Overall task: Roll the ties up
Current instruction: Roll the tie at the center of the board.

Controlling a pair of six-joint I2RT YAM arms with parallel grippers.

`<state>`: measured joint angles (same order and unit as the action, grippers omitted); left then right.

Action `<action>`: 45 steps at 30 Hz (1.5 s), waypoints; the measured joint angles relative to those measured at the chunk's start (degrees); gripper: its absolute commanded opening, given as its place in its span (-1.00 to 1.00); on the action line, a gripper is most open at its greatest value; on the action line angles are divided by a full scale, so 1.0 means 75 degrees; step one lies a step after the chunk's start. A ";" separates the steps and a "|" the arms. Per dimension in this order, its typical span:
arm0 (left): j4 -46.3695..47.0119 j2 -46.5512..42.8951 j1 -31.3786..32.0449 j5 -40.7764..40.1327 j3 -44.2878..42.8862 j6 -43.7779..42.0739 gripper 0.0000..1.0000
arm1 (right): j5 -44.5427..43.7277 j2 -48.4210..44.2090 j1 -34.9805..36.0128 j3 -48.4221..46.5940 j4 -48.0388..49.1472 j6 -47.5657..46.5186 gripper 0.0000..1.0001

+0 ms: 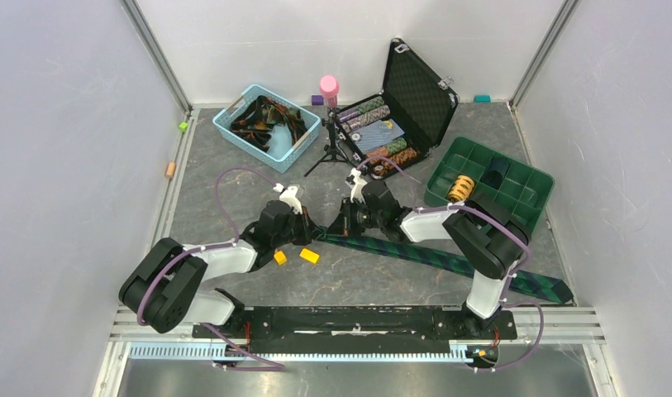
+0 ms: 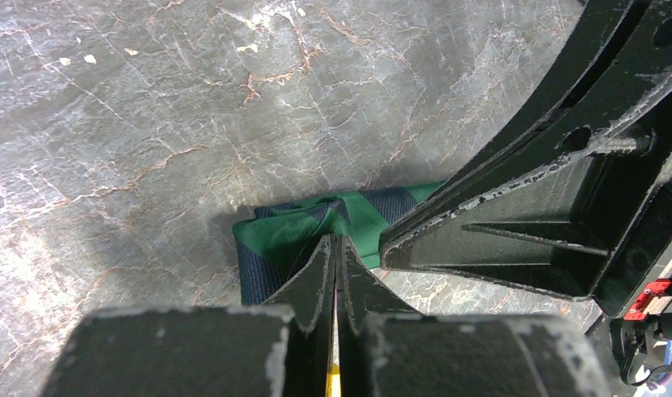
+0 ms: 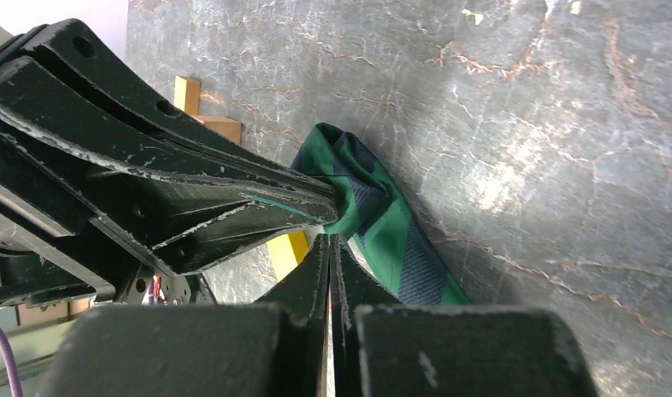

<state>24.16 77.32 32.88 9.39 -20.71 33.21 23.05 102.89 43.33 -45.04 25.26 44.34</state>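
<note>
A green-and-navy plaid tie (image 1: 431, 258) lies flat, running from the table's middle to the front right. Its left end is folded over (image 2: 283, 240). My left gripper (image 1: 314, 235) is shut on that folded end, and a sliver of green shows between its fingers (image 3: 258, 203). My right gripper (image 1: 339, 227) faces it from the right, shut, with its tips (image 3: 331, 240) against the tie's edge (image 3: 390, 223) and no fabric visible between them. More ties (image 1: 262, 116) lie heaped in a blue basket (image 1: 306, 145).
Two small orange blocks (image 1: 309, 255) (image 1: 280, 257) lie just in front of the grippers. Behind stand a small tripod (image 1: 332, 153), a pink bottle (image 1: 328, 87) and an open black case (image 1: 415, 91) of chips. A green compartment tray (image 1: 473, 157) sits at right.
</note>
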 measured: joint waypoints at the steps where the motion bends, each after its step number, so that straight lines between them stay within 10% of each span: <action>1: 0.0000 0.0000 0.0000 -0.0003 0.0006 -0.0003 -0.96 | 0.0070 0.0047 0.0000 -0.0006 0.0073 0.0041 -1.00; 27: 0.0000 0.0000 0.0000 0.0000 0.0015 0.0000 -0.96 | 0.0172 0.0833 0.0006 -0.0175 0.0501 0.0522 -1.00; 45: -0.0277 -0.1655 -0.0201 -0.1032 0.0315 0.0449 -0.24 | 0.0006 0.0833 0.0009 -0.0251 0.0358 0.0501 -1.00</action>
<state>22.09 64.90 31.38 1.65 -18.35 36.58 23.09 109.14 43.40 -46.92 27.94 48.10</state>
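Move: Resting between the left fingertips, the tie's folded end has its middle about 1 cm to that hand's right and 1 cm below it, level fore and aft. From the shut right fingertips it lies roughly 3 cm left and 2 cm lower, neither ahead nor back. On the table, the near yellow block is about 5 cm back and 1 cm left of the left hand; the second yellow block is some 5 cm back and 8 cm left. Pressing the fold down comes first: the shut right fingers edge about 1 cm left, then sink some 2 cm onto the right-hand part of the tie's folded end and stay there. Only after that does the left hand, still pinching until then, part its fingers and draw away, up about 4 cm, then also 2.5 cm left and slightly forward, turning about 10 degrees counter-clockwise. ##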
